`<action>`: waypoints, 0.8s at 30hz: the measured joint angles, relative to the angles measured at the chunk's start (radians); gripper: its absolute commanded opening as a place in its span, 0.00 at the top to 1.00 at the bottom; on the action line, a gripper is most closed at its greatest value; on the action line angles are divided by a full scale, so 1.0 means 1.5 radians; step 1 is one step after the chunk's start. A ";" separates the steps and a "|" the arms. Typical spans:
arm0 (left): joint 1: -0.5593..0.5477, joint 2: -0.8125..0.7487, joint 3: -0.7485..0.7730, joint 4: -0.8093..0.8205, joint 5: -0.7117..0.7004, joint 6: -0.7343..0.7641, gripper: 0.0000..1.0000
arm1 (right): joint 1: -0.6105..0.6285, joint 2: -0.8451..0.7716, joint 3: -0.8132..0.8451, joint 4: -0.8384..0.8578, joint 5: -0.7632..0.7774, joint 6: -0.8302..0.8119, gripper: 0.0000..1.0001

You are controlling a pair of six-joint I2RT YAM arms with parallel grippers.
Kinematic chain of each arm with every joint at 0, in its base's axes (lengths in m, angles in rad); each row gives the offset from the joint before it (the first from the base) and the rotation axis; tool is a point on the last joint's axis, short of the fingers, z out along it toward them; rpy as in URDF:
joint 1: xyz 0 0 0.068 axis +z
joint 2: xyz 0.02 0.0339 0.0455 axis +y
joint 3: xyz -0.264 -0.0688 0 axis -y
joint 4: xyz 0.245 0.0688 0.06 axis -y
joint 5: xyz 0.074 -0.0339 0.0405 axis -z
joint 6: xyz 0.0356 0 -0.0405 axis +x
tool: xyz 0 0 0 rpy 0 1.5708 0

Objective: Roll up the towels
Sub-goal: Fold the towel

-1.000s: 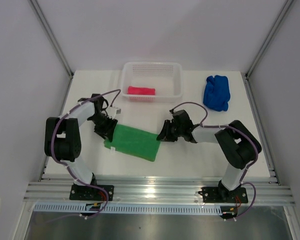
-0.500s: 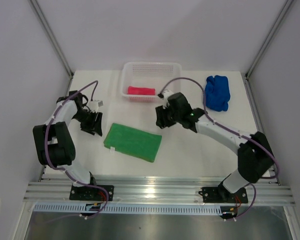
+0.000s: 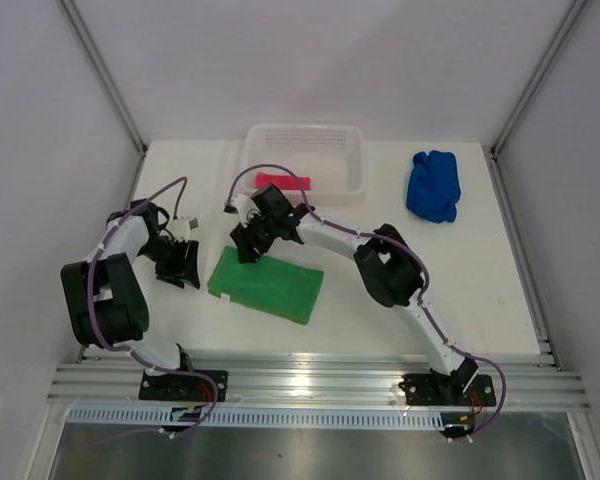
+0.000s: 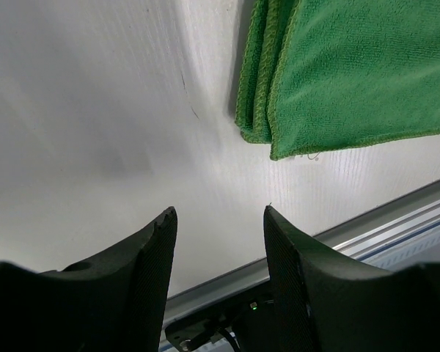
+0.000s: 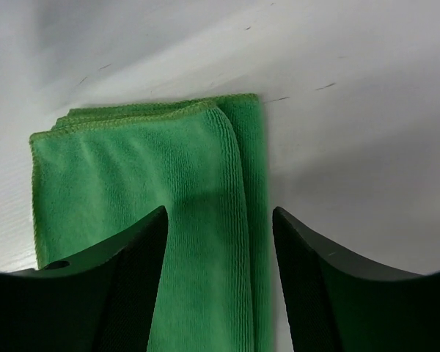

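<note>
The green towel (image 3: 267, 283) lies folded flat in a rectangle near the table's front. My right gripper (image 3: 246, 247) hovers open over its far left corner; in the right wrist view the towel (image 5: 147, 191) fills the space under the open gripper (image 5: 218, 216), and nothing is gripped. To the left of the towel, apart from it, my left gripper (image 3: 181, 263) is open and empty (image 4: 218, 220), with the towel's corner (image 4: 352, 66) ahead of it. The pink towel (image 3: 283, 181) lies rolled in the basket. At the far right lies the crumpled blue towel (image 3: 433, 185).
The white mesh basket (image 3: 355, 160) stands at the back centre of the white table (image 3: 410, 260). The right arm stretches diagonally across the table's middle. A metal rail (image 3: 310, 380) runs along the front edge; white walls close in the sides.
The right arm swung left from the towel's right end to its far left corner, and its jaws opened wider. The left gripper drew back left off the towel.
</note>
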 measured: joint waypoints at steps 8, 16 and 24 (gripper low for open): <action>0.000 0.000 -0.008 0.014 0.001 0.000 0.46 | 0.008 0.079 0.065 0.020 -0.045 0.046 0.37; 0.000 0.000 -0.014 0.020 0.001 0.001 0.46 | 0.014 0.100 0.086 0.050 -0.059 0.080 0.42; 0.002 -0.010 -0.023 0.022 -0.006 0.003 0.47 | 0.017 0.109 0.085 0.050 -0.049 0.111 1.00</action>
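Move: For the right hand, the green towel's far-left corner is about 6 cm to its left, 1 cm ahead and some 3 cm down. The folded green towel's middle lies 7 cm back and 5 cm to the right. The rolled pink towel sits about 21 cm ahead and 10 cm right, the white basket's middle 26 cm ahead and 14 cm right. From the idle left hand that corner is roughly 10 cm ahead and 9 cm right. Leftward and down goes the right hand, about 4 cm along the green towel's far edge towards its far-left corner, sinking some 3 cm, mostly at the start, with the wrist turning slightly. Its open fingers then straddle the edge a little short of the corner and shut almost fully late on, pinching the cloth. ##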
